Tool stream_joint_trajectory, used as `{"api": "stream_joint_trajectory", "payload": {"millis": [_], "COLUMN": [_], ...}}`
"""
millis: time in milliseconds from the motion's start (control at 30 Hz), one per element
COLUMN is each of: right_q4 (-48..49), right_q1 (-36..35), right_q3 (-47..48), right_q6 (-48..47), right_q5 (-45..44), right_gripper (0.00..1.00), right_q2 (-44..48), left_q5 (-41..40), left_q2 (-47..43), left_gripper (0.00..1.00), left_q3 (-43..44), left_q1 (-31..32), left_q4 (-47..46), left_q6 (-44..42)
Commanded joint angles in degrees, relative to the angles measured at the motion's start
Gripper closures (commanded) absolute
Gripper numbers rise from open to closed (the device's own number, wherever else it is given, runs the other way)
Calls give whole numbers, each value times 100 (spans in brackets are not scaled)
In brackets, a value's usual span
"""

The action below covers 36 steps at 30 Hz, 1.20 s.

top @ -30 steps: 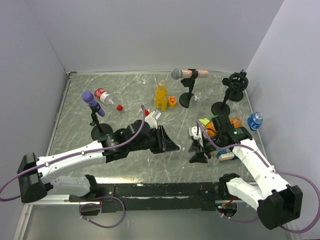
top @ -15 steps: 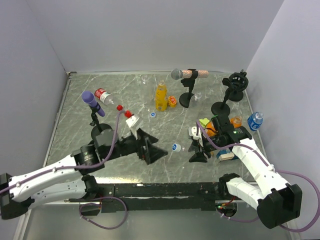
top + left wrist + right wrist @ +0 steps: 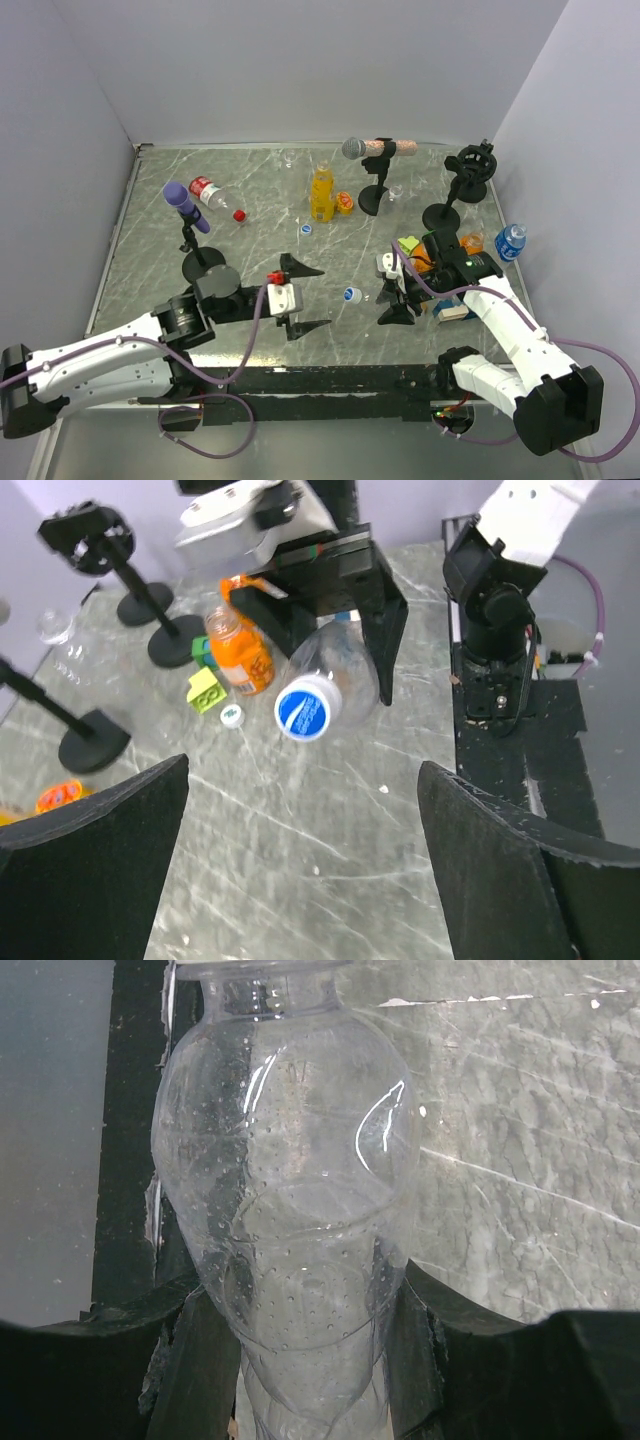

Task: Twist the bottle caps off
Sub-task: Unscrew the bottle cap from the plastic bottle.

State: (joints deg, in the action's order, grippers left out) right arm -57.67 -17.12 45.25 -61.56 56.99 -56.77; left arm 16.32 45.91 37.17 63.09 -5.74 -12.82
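My right gripper [image 3: 392, 296] is shut on a clear bottle [image 3: 290, 1190], held tilted with its neck pointing up and left. A blue-and-white cap [image 3: 306, 707] sits on that bottle's mouth and shows as a small disc [image 3: 352, 294] from above. My left gripper [image 3: 308, 296] stands open a short way left of the cap, nothing between its fingers [image 3: 100, 830]. A loose blue cap [image 3: 306, 229] lies on the table. The yellow-orange bottle [image 3: 321, 192] stands at the back. A red-labelled bottle [image 3: 205, 190] lies at the back left.
Four microphone stands rise from the table: purple [image 3: 188, 212] at left, grey [image 3: 372, 170] at back centre, two black [image 3: 455, 190] at right. A small blue-labelled bottle [image 3: 511, 241], an orange bottle [image 3: 240, 655] and a yellow-green block [image 3: 205, 690] crowd the right side.
My left gripper, shut at the held bottle's cap a second ago, has opened wide and drawn back to the left. The right gripper and its bottle have not moved.
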Motion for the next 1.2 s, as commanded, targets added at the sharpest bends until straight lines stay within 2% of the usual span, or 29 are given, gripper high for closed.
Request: {"api": "stream_joint_trajectory", "payload": {"millis": [0, 133, 367, 600, 700, 1000, 1167], "right_q4": [89, 133, 89, 89, 89, 98, 89], "right_q1": [-54, -45, -63, -63, -63, -80, -80], "right_q3": [36, -8, 27, 18, 19, 27, 18], "right_q6": [-190, -146, -190, -181, -198, -198, -190], "right_q5": [233, 181, 207, 181, 172, 154, 154], "right_gripper": [81, 81, 82, 82, 82, 82, 82], "right_q2": [0, 87, 26, 8, -9, -9, -18], "left_q5": [626, 987, 979, 882, 873, 847, 838], "left_q2": [462, 708, 1200, 1973, 2027, 1957, 1974], "left_gripper": [2, 6, 13, 35, 45, 47, 52], "left_q3": [440, 467, 818, 1451, 1504, 1451, 1469], "left_q1": [19, 19, 19, 19, 19, 19, 19], "left_q4": [-59, -348, -385, 212, 249, 389, 512], "left_q6": [-731, -661, -731, -906, -915, -1030, -1047]}}
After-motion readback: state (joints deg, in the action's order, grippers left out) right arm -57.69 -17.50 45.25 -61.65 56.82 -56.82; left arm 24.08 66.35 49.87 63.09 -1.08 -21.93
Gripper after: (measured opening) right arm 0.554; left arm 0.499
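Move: The blue-topped cap on the clear bottle, which the right hand already grips, lies about 7 cm to the left hand's right, some 2 cm below it and roughly 1 cm ahead. On the table some 18 cm lower are a loose cap, about 12 cm ahead and 2 cm left of the left hand, and a green block, about 9 cm ahead and 20 cm right. From the right hand the blue-topped cap is roughly 7 cm left, 1 cm ahead and 2 cm below. The bottle's cap is met by the left hand, which travels about 6 cm to the right towards it, sinking some 3 cm while its fingertips tip down about 10 degrees and swing slightly clockwise. Its wide-open fingers close to about half open around the cap, one fore and one aft; firm contact can't be seen. The right hand keeps the bottle still in its grip. ##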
